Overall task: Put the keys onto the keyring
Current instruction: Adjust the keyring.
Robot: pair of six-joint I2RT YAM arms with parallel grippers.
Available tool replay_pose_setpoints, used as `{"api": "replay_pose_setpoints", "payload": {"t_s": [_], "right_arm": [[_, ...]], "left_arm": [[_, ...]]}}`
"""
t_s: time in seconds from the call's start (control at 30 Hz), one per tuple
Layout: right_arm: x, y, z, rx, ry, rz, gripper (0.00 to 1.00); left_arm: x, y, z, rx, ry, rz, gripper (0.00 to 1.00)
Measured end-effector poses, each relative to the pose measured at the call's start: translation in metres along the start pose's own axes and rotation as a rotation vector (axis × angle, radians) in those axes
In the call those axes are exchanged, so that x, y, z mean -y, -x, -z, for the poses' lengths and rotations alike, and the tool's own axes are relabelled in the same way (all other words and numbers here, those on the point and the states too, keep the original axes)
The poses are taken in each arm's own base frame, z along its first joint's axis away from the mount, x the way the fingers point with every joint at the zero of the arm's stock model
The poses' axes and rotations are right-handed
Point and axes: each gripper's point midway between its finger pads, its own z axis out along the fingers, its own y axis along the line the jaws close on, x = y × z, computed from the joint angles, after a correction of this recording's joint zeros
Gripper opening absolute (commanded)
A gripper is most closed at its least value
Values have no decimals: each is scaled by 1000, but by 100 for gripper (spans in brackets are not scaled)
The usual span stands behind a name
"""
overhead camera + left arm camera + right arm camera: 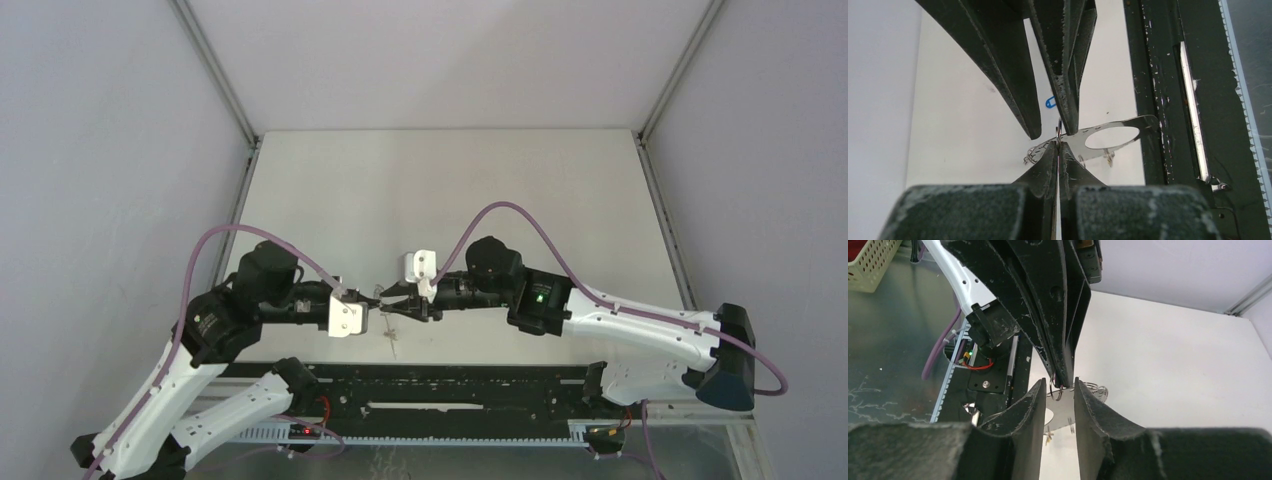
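Note:
My left gripper (1059, 145) is shut on a small metal loop (1059, 132) of the keyring (1148, 122), a thin grey hoop held above the table. More small loops (1032, 154) bunch at its left edge. My right gripper (1059, 385) is open, its fingers (1035, 405) on either side of the left fingertips and the small loop (1057, 390). The two grippers meet tip to tip over the near table, left gripper (378, 298) and right gripper (412, 303). A small yellowish key (1048, 436) hangs under the keyring (1063, 412). The blue key (1050, 102) lies on the table beyond.
The black mounting rail (450, 395) runs along the table's near edge, just below the grippers. White table (450, 190) stretches away to the back wall. A purple cable (520, 225) arcs over the right arm.

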Motion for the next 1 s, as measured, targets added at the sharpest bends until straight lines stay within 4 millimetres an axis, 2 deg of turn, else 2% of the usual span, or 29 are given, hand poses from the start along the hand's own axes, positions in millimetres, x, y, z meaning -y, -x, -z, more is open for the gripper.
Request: {"api": "replay_pose_setpoints", "payload": {"t_s": [0.13, 0.3, 0.4, 0.43, 0.6, 0.63, 0.7, 0.8, 0.9, 1.0], "right_arm": [[2, 3, -2, 2, 0, 3, 23], [0, 2, -3, -7, 12, -1, 5], [-1, 0, -3, -22, 20, -2, 4], [-1, 0, -3, -30, 21, -5, 1], [-1, -2, -3, -49, 25, -3, 0], [0, -2, -3, -55, 23, -5, 0], [0, -3, -3, -62, 20, -12, 0], [1, -4, -3, -63, 9, -31, 0], [2, -9, -1, -37, -3, -66, 0], [-4, -17, 10, 14, 4, -111, 0]], "left_arm": [[0, 0, 0, -1, -2, 0, 0], [-1, -1, -1, -7, 1, 1, 0], [-1, -3, -2, -14, 0, 10, 0], [-1, -3, -2, -16, 1, 13, 0], [-1, -5, -3, -23, -2, 25, 0], [-1, -5, -3, -24, -3, 28, 2], [-1, -5, -3, -24, -3, 37, 26], [1, -2, -4, -9, -10, 55, 45], [3, 2, -3, 7, -19, 70, 48], [8, 5, 0, 17, -21, 88, 44]]}}
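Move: The wire ring of the keyring, still pinched in the left fingertips, lies about 1 cm left of the right hand, between its open tips, level with it. From the left hand, the ring is some 1 cm to the right. The keyring's flat plate hangs with its middle roughly 4 cm back from the right hand and 6 cm below it; a small key dangles about 6 cm back and 9 cm below. Right fingers pinch the ring, left fingers release it, then the right hand backs 2 cm right and down. ##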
